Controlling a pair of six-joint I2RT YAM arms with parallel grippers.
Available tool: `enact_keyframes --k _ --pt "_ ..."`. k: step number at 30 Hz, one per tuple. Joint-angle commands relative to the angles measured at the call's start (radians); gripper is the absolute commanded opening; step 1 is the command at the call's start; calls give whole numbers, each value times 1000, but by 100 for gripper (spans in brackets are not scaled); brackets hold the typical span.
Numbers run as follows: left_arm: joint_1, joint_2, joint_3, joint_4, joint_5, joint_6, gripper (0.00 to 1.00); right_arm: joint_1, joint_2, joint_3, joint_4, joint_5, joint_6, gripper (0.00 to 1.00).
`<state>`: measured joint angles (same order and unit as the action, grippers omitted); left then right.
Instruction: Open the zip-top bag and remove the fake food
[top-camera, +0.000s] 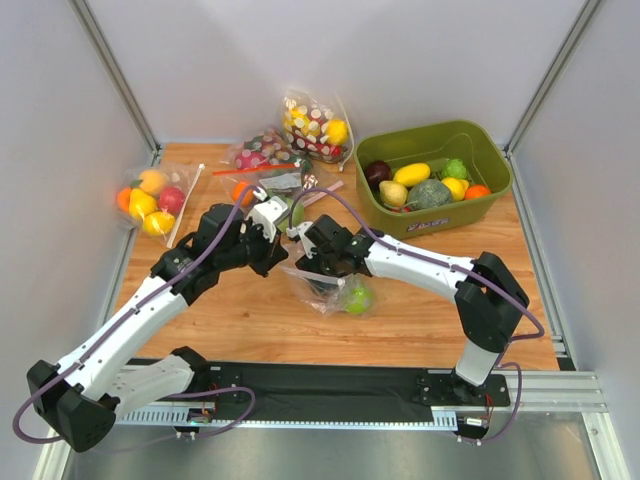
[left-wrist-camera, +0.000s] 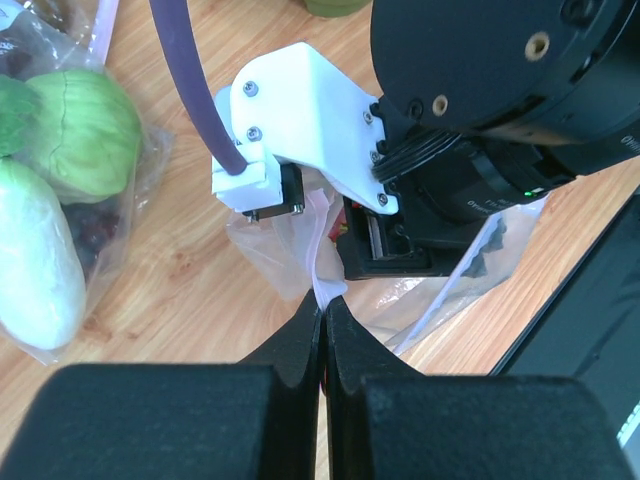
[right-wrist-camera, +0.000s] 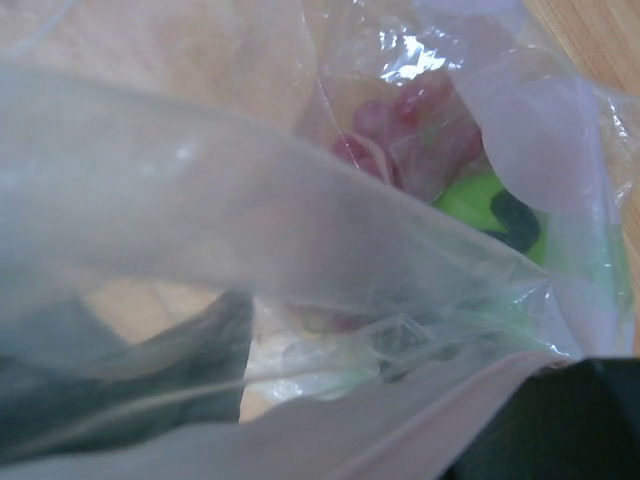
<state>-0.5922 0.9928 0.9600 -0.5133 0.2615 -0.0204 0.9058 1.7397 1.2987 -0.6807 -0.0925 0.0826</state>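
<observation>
The clear zip-top bag (top-camera: 325, 288) lies crumpled on the wooden table between both arms, with a green piece of fake food (top-camera: 357, 297) inside it. My left gripper (top-camera: 277, 246) is shut on the bag's pale top edge (left-wrist-camera: 322, 255); in the left wrist view my left gripper (left-wrist-camera: 325, 305) pinches that film between touching fingertips. My right gripper (top-camera: 305, 262) is at the bag's mouth. In the right wrist view plastic (right-wrist-camera: 250, 200) covers almost everything. My right gripper (right-wrist-camera: 340, 400) has its fingers apart with film across the gap. Green fruit (right-wrist-camera: 485, 200) and something pinkish-red (right-wrist-camera: 400, 120) show through.
A green bin (top-camera: 440, 132) of fake produce stands at the back right. A polka-dotted bag (top-camera: 312, 125), a bag with a red strip (top-camera: 255, 165) and a bag of fruit (top-camera: 148, 200) lie behind and left. A white radish (left-wrist-camera: 35, 260) lies bagged beside my left gripper.
</observation>
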Motion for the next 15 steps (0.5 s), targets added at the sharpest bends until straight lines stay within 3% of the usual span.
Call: enact_keyframes --k 1,10,15 --pt "3 -3 14 45 1 7 0 -4 -5 -74 78 66 9 52" --pt "-8 33 19 33 5 5 0 -1 38 -160 187 124 36 46" --pt "-9 33 19 30 -4 8 0 1 55 -159 159 134 22 22"
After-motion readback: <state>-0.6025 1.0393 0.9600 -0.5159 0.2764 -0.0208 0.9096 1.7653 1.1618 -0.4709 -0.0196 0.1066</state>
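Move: Seen from the right hand, already in the mouth of the zip-top bag with its fingers half open, the red grapes lie about 5 cm below, 1 cm back and 3 cm to the right. The green apple is about 7 cm to its right, level fore and aft and 5 cm lower. The bagged cabbage sits 16 cm ahead and 6 cm left. From the left hand, which pinches the bag's edge, the grapes are some 2 cm back, 11 cm right and 19 cm down. Sink the right gripper about 4 cm deeper into the open bag towards the grapes, easing forward by about 1 cm as you go. Over the last part, draw its fingers in from half open to about a quarter. Keep the left fingers shut on the bag's edge and let that hand drop about 1.5 cm. ##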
